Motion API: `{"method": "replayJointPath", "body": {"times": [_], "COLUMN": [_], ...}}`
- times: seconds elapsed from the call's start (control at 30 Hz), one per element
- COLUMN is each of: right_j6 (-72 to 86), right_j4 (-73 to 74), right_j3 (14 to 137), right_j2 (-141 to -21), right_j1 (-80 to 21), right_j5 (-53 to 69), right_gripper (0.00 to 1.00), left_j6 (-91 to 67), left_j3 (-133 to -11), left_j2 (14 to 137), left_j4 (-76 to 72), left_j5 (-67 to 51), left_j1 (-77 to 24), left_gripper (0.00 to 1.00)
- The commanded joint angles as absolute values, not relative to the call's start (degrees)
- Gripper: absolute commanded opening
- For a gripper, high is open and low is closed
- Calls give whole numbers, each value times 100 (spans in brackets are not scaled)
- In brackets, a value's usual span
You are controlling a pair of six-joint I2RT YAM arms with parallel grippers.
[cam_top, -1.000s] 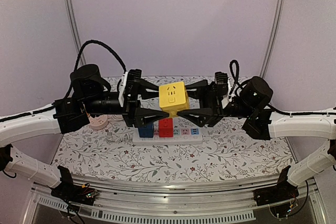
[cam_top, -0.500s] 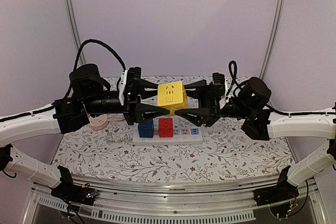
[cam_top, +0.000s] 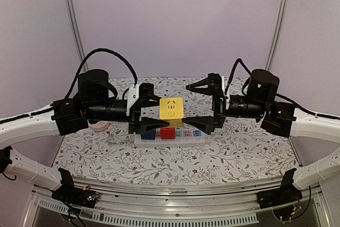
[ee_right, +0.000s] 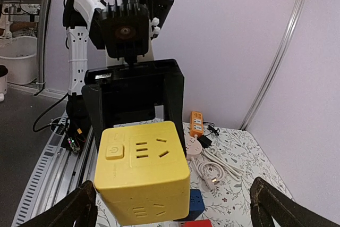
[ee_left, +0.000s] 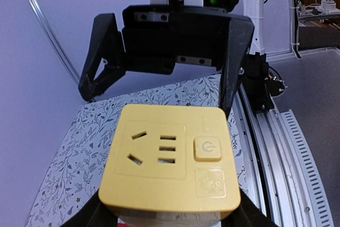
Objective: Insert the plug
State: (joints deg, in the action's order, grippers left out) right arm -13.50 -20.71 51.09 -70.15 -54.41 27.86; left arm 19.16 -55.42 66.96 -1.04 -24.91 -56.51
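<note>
The plug is a yellow cube (cam_top: 171, 108) with socket holes and a power button. It hangs high above the white power strip (cam_top: 187, 140). My left gripper (cam_top: 162, 111) is shut on it from the left, one finger on each side. In the left wrist view the cube (ee_left: 170, 158) fills the space between my fingers (ee_left: 89, 217). My right gripper (cam_top: 189, 105) stands wide open at the cube's right side, jaws well apart from it. In the right wrist view the cube (ee_right: 142, 171) sits between the spread fingertips (ee_right: 69, 211).
A blue cube (cam_top: 147, 134) and a red cube (cam_top: 168, 133) are plugged into the strip, with small pastel sockets to their right. A pink round socket (cam_top: 99, 126), an orange strip (ee_right: 196, 122) and a white cable (ee_right: 212, 166) lie on the left of the floral cloth.
My right gripper has opened wide and let go of the yellow cube. The left gripper has carried the cube lower, toward the strip.
</note>
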Motion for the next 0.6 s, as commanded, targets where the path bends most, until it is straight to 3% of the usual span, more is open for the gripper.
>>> {"method": "replayJointPath", "body": {"times": [0.0,0.17,0.57], "right_j6": [-2688,-3285,-3456], "right_j4": [1240,2641,2715], "right_j3": [6162,7227,7801], "right_j2": [-6710,-7339,-8036], "right_j1": [-5586,-5812,-6086], "right_j5": [1986,1649,1671], "right_gripper": [99,99,99], "left_j6": [2552,2706,2681], "left_j3": [-5774,-5733,-5692], "left_j2": [6572,6633,6690], "left_j4": [625,499,382], "left_j5": [-1890,-1703,-1705], "left_j1": [-5735,-5774,-5814], "left_gripper": [0,0,0]}}
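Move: The yellow plug is already between the left fingers. It stands about 5 cm to the left of the opened right gripper's hand point, some 2 cm nearer the base and about 2 cm lower. From the left hand, the power strip's middle lies some 11 cm ahead, 1 cm right and 30 cm below. The red cube on the strip is about 11 cm ahead, straight in line and 26 cm down, and the blue cube about 7 cm to the left of the red one. Arch the right gripper up 2–3 cm, then down past its starting height to end about 5 cm lower and 2 cm farther left, tipping its fingertips down some 30 degrees and keeping them wide open as they close in on the plug's free side. Keep the left grip on the plug and lower it about 2 cm, easing slightly forward and tipping it a little down. ##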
